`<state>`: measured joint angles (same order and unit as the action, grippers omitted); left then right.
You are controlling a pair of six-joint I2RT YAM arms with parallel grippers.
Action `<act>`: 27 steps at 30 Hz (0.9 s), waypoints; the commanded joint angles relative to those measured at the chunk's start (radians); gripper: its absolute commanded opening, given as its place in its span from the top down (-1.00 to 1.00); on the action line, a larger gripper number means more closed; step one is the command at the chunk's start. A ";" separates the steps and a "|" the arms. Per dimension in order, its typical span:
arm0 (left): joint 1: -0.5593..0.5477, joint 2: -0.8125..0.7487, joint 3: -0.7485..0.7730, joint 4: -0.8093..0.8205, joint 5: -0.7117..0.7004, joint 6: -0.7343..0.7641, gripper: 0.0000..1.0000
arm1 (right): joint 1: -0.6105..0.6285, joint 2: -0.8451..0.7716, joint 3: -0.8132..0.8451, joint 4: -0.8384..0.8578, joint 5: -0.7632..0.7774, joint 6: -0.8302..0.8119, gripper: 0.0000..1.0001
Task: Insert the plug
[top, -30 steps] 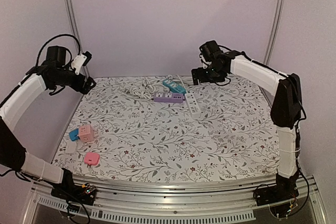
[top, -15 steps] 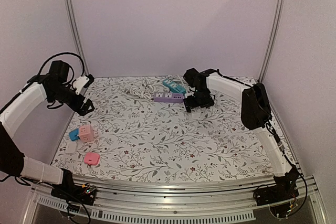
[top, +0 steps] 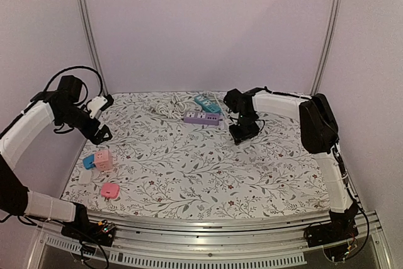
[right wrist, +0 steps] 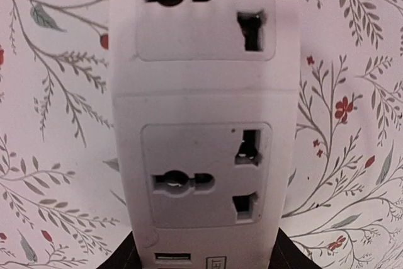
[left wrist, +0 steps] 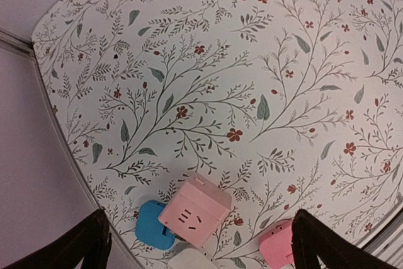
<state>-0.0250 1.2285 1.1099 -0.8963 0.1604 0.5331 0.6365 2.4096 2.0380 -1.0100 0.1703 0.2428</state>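
A white power strip point(right wrist: 201, 124) lies on the flowered table, filling the right wrist view with two universal sockets and a USB port. My right gripper point(top: 243, 131) is down over it, and its dark fingers point(right wrist: 126, 257) press against both long sides of the strip. At the left edge sit a pink cube adapter point(top: 104, 159), a blue plug point(top: 88, 161), a white plug point(top: 84, 177) and a pink plug point(top: 109, 189). My left gripper point(top: 102, 131) hangs open above them. Its fingers point(left wrist: 88, 244) stand wide to either side of the pink cube point(left wrist: 195, 211), with nothing held.
A purple power strip point(top: 203, 117), a teal one point(top: 208, 103) and a coiled white cord point(top: 171, 105) lie at the back centre, just left of the right gripper. Metal frame posts point(top: 88, 36) rise at the back corners. The table's left edge point(left wrist: 38, 80) runs close to the plugs.
The right arm swung down from the back right and lowered onto the white power strip, its jaws closing in on the sides. The left gripper dropped slightly toward the plugs.
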 commanded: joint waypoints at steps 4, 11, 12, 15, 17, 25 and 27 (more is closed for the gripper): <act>0.004 -0.028 -0.072 -0.223 0.078 0.275 -0.99 | 0.060 -0.241 -0.328 -0.041 -0.149 -0.285 0.67; 0.005 0.023 -0.094 -0.217 -0.052 0.429 -0.99 | 0.193 -0.326 -0.489 -0.064 -0.176 -0.540 0.73; 0.005 0.032 -0.096 -0.206 -0.068 0.440 -0.99 | 0.203 -0.322 -0.492 -0.077 -0.176 -0.560 0.75; 0.005 0.049 -0.103 -0.177 -0.090 0.489 -0.99 | 0.234 -0.313 -0.501 -0.112 -0.208 -0.620 0.85; 0.005 0.055 -0.113 -0.162 -0.092 0.525 -0.99 | 0.268 -0.323 -0.534 -0.107 -0.222 -0.709 0.85; 0.042 0.054 -0.157 -0.128 -0.030 0.626 -0.99 | 0.322 -0.437 -0.631 0.000 -0.237 -1.008 0.79; 0.056 0.055 -0.159 -0.121 -0.012 0.636 -0.99 | 0.321 -0.441 -0.641 0.035 -0.211 -1.070 0.68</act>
<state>-0.0044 1.2770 0.9630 -1.0458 0.0994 1.1065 0.9497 2.0102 1.4281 -1.0203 -0.0364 -0.6224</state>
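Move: The white power strip is already in the right hand's fingers, running forward from them; the bare table it is taken to lies about 22 cm back and 2 cm to the left, some 2 cm below. The purple strip is roughly 9 cm ahead and 17 cm left of that hand, the teal strip 17 ahead, 14 left. The pink cube plug sits about 2 cm back, 5 left and 15 below the left hand; the white plug 7 back, 8 left; the flat pink plug 12 back, 1 left of it. The white strip, still gripped, is dragged by the right hand about 22 cm straight back at table height towards the bare near table, while the hand turns nearly 70 degrees counter-clockwise. Meanwhile the open left hand goes back some 6 cm, then mostly down, 8 cm in all, towards the plugs, turning clockwise and tipping its fingers steeper. ##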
